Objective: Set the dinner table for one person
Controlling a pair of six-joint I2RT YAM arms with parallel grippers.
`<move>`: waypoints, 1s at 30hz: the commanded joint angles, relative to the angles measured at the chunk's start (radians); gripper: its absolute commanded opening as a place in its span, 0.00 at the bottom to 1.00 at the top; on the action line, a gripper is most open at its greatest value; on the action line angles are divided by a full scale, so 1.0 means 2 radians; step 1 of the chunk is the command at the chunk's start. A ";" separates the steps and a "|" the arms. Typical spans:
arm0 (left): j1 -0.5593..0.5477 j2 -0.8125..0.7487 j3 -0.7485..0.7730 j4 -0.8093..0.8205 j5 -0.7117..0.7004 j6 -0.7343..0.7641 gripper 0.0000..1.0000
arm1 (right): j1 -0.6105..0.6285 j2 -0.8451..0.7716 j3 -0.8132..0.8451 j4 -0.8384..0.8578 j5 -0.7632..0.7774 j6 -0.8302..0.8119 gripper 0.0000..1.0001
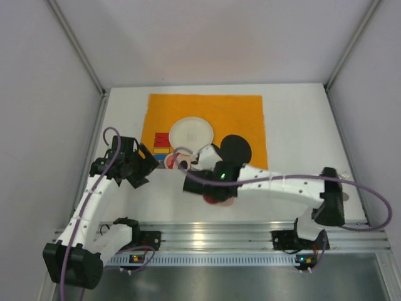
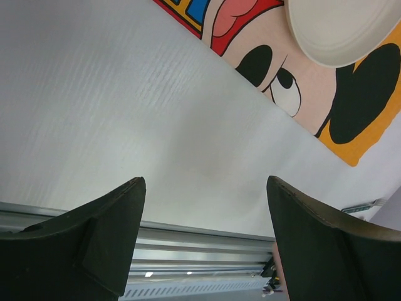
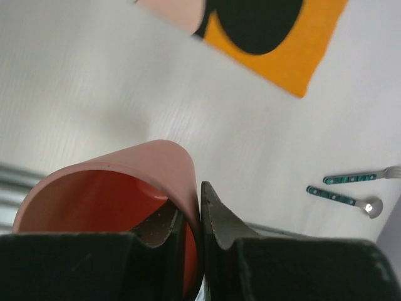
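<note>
The white dinner table [image 1: 301,125] carries an orange cartoon-mouse placemat [image 1: 244,113] with a white plate [image 1: 192,132] on it. Near the table's front middle, my right gripper [image 3: 188,207] is shut on the wall of a pink cup [image 3: 125,182]: one finger is inside the cup and the other outside. From above, the cup [image 1: 222,201] shows only as a reddish edge under that gripper. My left gripper [image 2: 205,188] stands open over bare table by the placemat's near left corner, with nothing between its fingers. The plate [image 2: 341,31] shows beyond it.
A fork [image 3: 357,177] and a spoon [image 3: 344,199] with teal handles lie on the table to the right of the placemat. The silver rail [image 1: 213,235] runs along the near edge. Grey walls close in the left, right and back sides.
</note>
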 commanded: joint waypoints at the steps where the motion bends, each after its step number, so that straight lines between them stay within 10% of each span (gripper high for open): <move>1: 0.003 -0.002 0.025 0.003 -0.001 -0.004 0.84 | -0.133 -0.105 0.009 0.024 -0.001 -0.110 0.00; 5: 0.002 -0.012 0.023 0.016 0.003 -0.029 0.84 | -0.379 -0.097 0.074 0.117 -0.100 -0.245 0.00; 14: 0.003 0.081 0.103 0.059 0.006 0.028 0.86 | -0.579 0.226 0.463 0.084 -0.268 -0.233 0.00; 18: 0.002 0.172 0.153 0.062 0.039 0.053 0.85 | -0.611 0.274 0.436 0.185 -0.366 -0.157 0.00; 30: 0.002 0.266 0.153 0.121 0.079 0.075 0.84 | -0.609 0.381 0.485 0.249 -0.271 -0.169 0.00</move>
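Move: The right hand already pinches the cup by its rim, over bare table near the robot. The free spot at the placemat's far right end lies about 45 cm ahead of it, 12 cm to its right and 16 cm down; the mat's black ear is some 30 cm ahead and 8 cm right, the plate 35 cm ahead and 9 cm left. From the empty left hand the plate is about 25 cm ahead and 14 cm right, that spot about 34 cm ahead and 35 cm right. Keeping its pinch on the cup's rim, the right hand swings it fast forward and to the right, about 45 cm out and 15 cm across, rising some 13 cm over the first stretch and then sinking nearly 20 cm over the far right end of the placemat while the wrist turns some 40 degrees clockwise and its left side rolls up. The open left hand rises slightly and goes about 10 cm forward towards the plate's left side, drifting a little right and settling back down as it slows, without touching the plate. ##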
